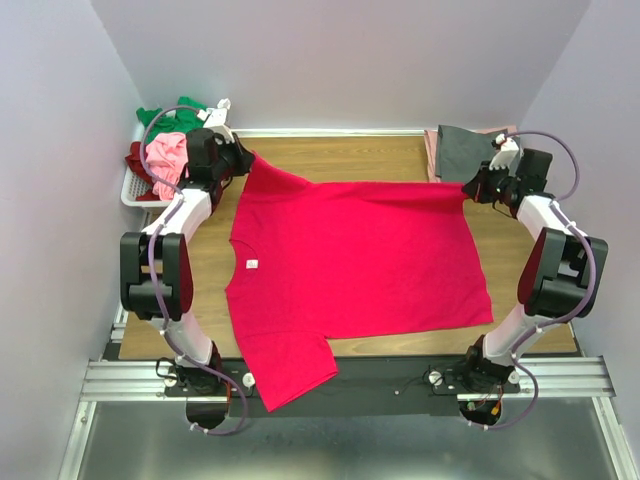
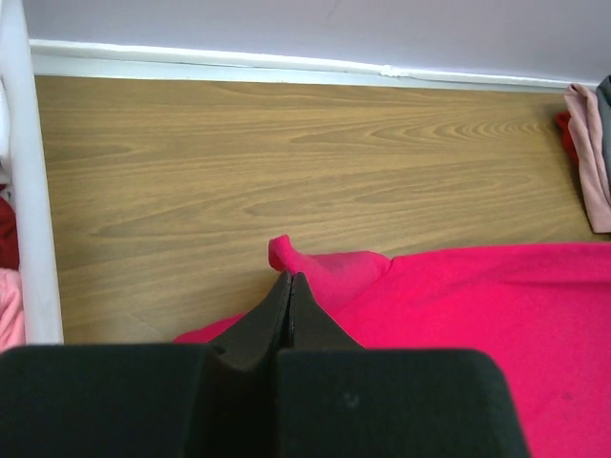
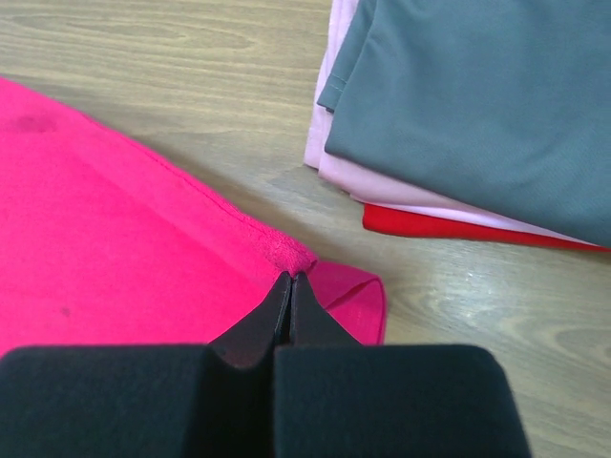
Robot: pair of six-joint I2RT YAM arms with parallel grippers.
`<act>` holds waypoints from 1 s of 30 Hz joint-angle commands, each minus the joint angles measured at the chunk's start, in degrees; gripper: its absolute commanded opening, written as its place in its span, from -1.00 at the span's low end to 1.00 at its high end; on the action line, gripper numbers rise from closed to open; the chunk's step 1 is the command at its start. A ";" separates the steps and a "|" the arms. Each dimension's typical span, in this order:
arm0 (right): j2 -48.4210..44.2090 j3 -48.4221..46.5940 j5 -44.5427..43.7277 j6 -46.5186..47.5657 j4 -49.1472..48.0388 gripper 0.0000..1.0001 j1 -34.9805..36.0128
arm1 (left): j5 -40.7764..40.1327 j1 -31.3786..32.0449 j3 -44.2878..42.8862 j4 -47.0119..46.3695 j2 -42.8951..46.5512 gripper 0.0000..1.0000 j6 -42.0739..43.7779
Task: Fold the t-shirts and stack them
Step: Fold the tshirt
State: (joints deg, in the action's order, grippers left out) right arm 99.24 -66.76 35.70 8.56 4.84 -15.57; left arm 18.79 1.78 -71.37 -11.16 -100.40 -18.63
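Observation:
The crimson-pink t-shirt (image 1: 350, 260) is spread out over the wooden table, its far edge held up by both grippers, collar at the left, one sleeve hanging over the near edge. My left gripper (image 1: 243, 160) is shut on its far left sleeve tip, which shows in the left wrist view (image 2: 329, 272) pinched at the fingertips. My right gripper (image 1: 470, 188) is shut on the far right hem corner (image 3: 296, 256). A folded stack with a grey tee (image 1: 465, 150) on top, light pink (image 3: 382, 186) and red (image 3: 458, 229) below, sits at the far right.
A white slatted basket (image 1: 132, 190) at the far left holds green (image 1: 175, 118), light pink (image 1: 165, 155) and maroon tees. The table's back edge meets a white rail (image 2: 286, 69) and the wall.

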 commanded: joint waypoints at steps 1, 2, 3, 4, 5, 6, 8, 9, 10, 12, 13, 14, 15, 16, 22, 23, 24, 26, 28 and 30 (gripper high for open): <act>-1.68 1.11 -2.13 0.23 -1.85 -0.99 -0.69 | 1.43 -0.38 3.25 -1.32 4.42 -1.00 0.35; -1.60 1.02 -2.30 0.23 -1.85 -0.99 -0.69 | 1.25 -0.38 3.78 -1.06 5.73 -1.00 0.35; -1.51 0.93 -2.57 0.23 -2.03 -0.99 -0.69 | 1.17 -0.38 4.39 -0.88 6.26 -1.00 0.44; -0.98 0.84 -2.74 0.15 -2.12 -0.99 -0.69 | 1.17 -0.46 5.53 -0.54 6.88 -1.00 0.44; -0.63 0.67 -3.01 0.14 -2.03 -0.99 -0.69 | 0.99 -0.46 6.15 -0.27 8.10 -1.00 0.44; -0.28 0.23 -3.27 0.14 -2.29 -0.99 -0.69 | 0.82 -0.46 6.86 -0.27 8.72 -1.00 0.44; 0.86 -0.30 -3.62 0.06 -2.29 -0.99 -0.69 | 0.64 -0.55 8.61 -0.01 10.30 -1.00 0.35; 1.65 -0.82 -3.62 0.14 -2.29 -0.99 -0.69 | 0.38 -0.64 9.49 0.34 10.92 -1.00 0.35; 1.66 -1.17 -3.54 0.06 -2.29 -0.99 -0.69 | 0.29 -0.64 9.50 0.61 11.28 -1.00 0.44; 2.62 -1.62 -3.36 -0.03 -2.29 -0.99 -0.69 | 0.29 -0.73 10.11 1.14 12.42 -1.00 0.53; 2.88 -2.14 -3.45 -0.03 -2.38 -0.99 -0.69 | 0.20 -0.73 10.55 1.49 12.77 -1.00 0.61; 3.50 -2.32 -3.45 -0.03 -2.38 -0.99 -0.69 | 0.11 -0.73 10.73 1.75 13.56 -1.00 0.62; 3.76 -2.67 -3.45 -0.03 -2.38 -0.99 -0.69 | 0.11 -0.81 10.90 2.19 14.00 -1.00 0.70; 3.94 -2.76 -3.53 -0.03 -2.47 -0.99 -0.69 | 0.20 -0.81 11.43 2.37 14.53 -1.00 0.70; 4.73 -3.02 -3.62 -0.03 -2.91 -0.99 -0.69 | 0.37 -0.81 14.85 3.86 19.10 -1.00 0.44; 4.73 -3.02 -3.62 -0.12 -2.99 -0.99 -0.69 | 0.37 -0.81 15.30 4.04 19.62 -1.00 0.27; 4.73 -3.02 -3.62 -0.12 -3.08 -0.99 -0.69 | 0.46 -0.81 15.73 4.65 20.41 -1.00 0.26; 4.82 -2.94 -3.71 -0.21 -3.17 -0.99 -0.69 | 0.81 -0.81 16.97 4.92 21.82 -1.00 0.00; 4.73 -2.85 -3.80 -0.21 -3.26 -0.99 -0.69 | 0.99 -0.81 18.19 5.18 22.53 -1.00 -0.09; 4.73 -2.76 -3.89 -0.30 -3.26 -0.99 -0.69 | 1.34 -0.81 18.81 5.53 23.66 -1.00 -0.35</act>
State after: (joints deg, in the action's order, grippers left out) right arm 102.98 -68.23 33.26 8.51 3.01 -15.86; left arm 18.85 1.45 -53.98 -7.05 -79.13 -18.70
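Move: Both hands already pinch a far corner of the pink t-shirt. Its spread middle lies about 27 cm back, 30 cm right and 14 cm below the left hand, and roughly 21 cm back, 29 cm left and 7 cm below the right. The laundry basket is some 20 cm left of the left hand and 3 cm ahead; the folded stack is about 12 cm ahead of the right hand and 3 cm right, both lower. Left draws its pinched corner about 9 cm back over the shirt; right, still pinching, sinks some 2 cm. ##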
